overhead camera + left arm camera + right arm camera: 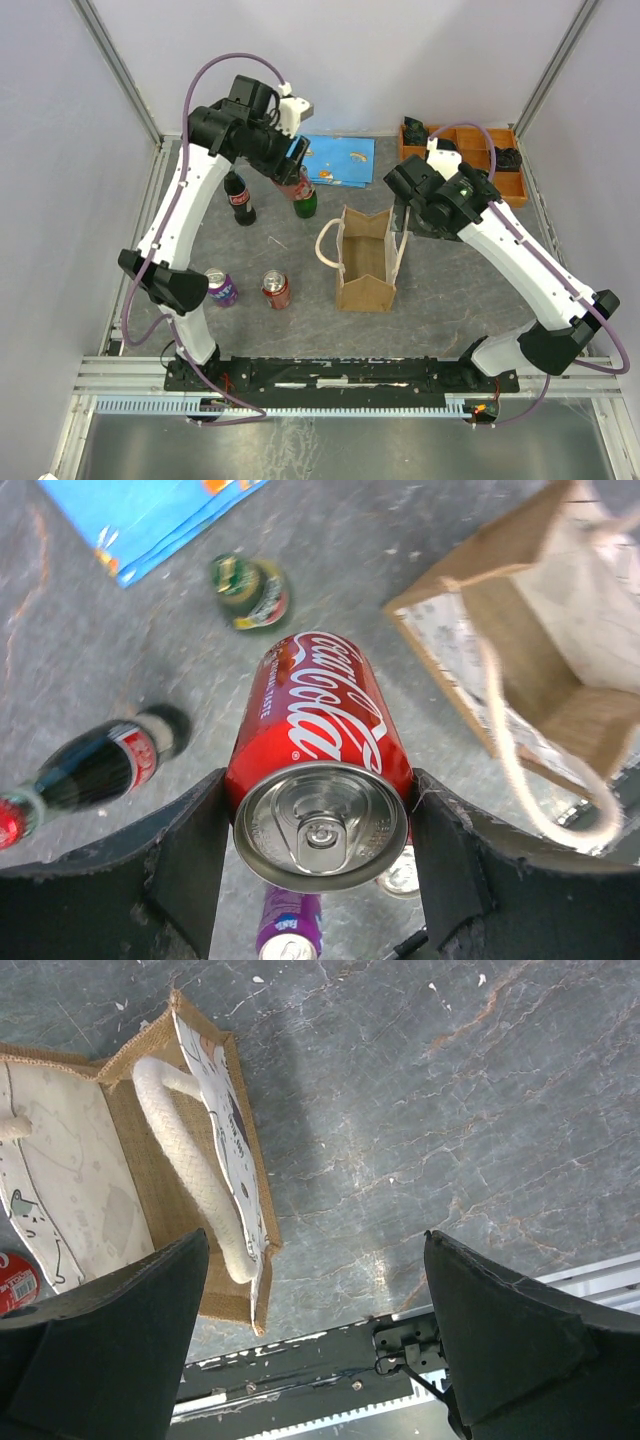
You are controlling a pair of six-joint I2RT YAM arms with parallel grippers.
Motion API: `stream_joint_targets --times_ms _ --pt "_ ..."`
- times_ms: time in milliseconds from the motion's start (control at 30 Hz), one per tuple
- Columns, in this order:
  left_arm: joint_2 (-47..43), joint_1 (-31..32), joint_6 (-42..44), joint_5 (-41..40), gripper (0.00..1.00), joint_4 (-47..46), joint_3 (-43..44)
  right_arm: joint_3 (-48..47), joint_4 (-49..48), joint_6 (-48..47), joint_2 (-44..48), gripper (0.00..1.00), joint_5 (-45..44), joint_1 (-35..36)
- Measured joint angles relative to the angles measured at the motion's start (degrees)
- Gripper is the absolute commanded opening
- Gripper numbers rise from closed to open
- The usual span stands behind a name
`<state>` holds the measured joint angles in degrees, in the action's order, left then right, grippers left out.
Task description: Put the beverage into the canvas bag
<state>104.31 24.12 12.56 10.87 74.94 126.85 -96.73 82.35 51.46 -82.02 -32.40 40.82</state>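
The beverage in hand is a red Coca-Cola can [320, 740], held upright with its silver top towards the camera. My left gripper [318, 800] is shut on it, one black finger on each side, and holds it in the air. In the top view the left gripper [298, 176] hangs at the back, left of the canvas bag [367, 262]. The bag stands upright and open-mouthed, tan with cream rope handles, and shows at right in the left wrist view [540, 670]. My right gripper [315, 1245] is open with nothing in it, just right of the bag [120, 1190].
A green bottle [306, 204] and a cola bottle [239, 200] stand below the left gripper. A purple can [221, 288] and a red can [275, 290] stand left of the bag. A blue sheet [340, 160] and an orange compartment tray [470, 165] lie at the back.
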Motion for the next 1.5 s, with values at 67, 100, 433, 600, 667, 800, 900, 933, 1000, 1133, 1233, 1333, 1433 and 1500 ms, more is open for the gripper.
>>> stream_joint_targets --times_ms 67,100,433,600,667,800,900,933,1000,1133,1233,1333,1433,1500 --pt "0.0 2.5 0.3 1.7 0.03 1.6 2.9 -0.1 0.0 0.2 0.0 0.98 -0.2 0.0" --pt "-0.1 4.0 0.4 2.5 0.03 2.0 3.6 -0.3 0.0 0.2 0.0 0.98 -0.3 0.0" --pt "-0.7 20.3 0.3 7.6 0.03 -0.9 -0.1 -0.5 -0.3 1.3 5.2 0.99 -1.5 -0.1" --pt "-0.7 24.6 0.2 7.6 0.03 -4.7 -5.1 -0.7 0.1 2.3 8.1 0.99 -3.1 -0.1" --pt "-0.7 25.4 0.2 7.1 0.03 -6.5 -7.2 -0.7 0.6 2.9 9.0 0.99 -3.9 -0.1" --pt "-0.6 26.3 0.2 5.7 0.03 -10.1 -11.1 -0.6 2.0 4.1 11.1 0.99 -5.1 -0.1" --pt "-0.2 26.6 0.2 4.7 0.03 -12.6 -12.7 -0.6 2.9 4.9 12.5 0.99 -5.8 -0.1" --pt "0.2 26.6 0.1 4.2 0.03 -13.4 -13.0 -0.6 3.1 5.2 13.0 0.99 -6.2 -0.1" --pt "1.2 26.6 -0.1 3.8 0.03 -15.2 -13.4 -0.5 4.0 5.8 13.8 0.99 -6.8 -0.1" --pt "4.0 26.6 -0.7 2.4 0.03 -18.7 -14.6 -0.5 5.6 6.8 15.0 0.99 -8.0 -0.1" --pt "5.6 26.6 -0.7 1.2 0.03 -20.7 -16.7 -0.5 6.5 7.4 15.5 0.99 -8.7 -0.1" --pt "6.3 26.6 -0.7 0.1 0.03 -22.0 -19.2 -0.1 7.0 8.0 16.0 0.99 -9.3 -0.1" --pt "6.8 26.6 -0.7 -1.0 0.03 -22.9 -20.9 0.6 7.4 8.6 16.9 0.99 -9.7 -0.1" --pt "7.3 26.6 -0.7 -1.7 0.03 -23.8 -21.7 0.9 7.6 8.8 17.2 0.99 -9.9 -0.1"
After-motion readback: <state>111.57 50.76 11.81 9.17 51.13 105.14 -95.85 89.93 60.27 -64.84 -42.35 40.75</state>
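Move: The left hand already holds the cola can in the air. The canvas bag's middle lies about 18 cm to its right, 8 cm back and roughly 19 cm below. The green bottle stands about 10 cm ahead and 2 cm right, and the other red can about 14 cm back and 5 cm left, both some 20 cm lower. For the right hand, the bag lies about 12 cm left, 2 cm ahead and 16 cm below. Keeping its pinch on the can, the left hand swings right and back some 20 cm, nearly level, turning about 30 degrees clockwise until over the bag; it then lowers roughly 15 cm into the mouth, easing a little forward and right. The open right hand backs clear of the bag, going right, up and back about 10 cm in all and tipping its fingers upward. ##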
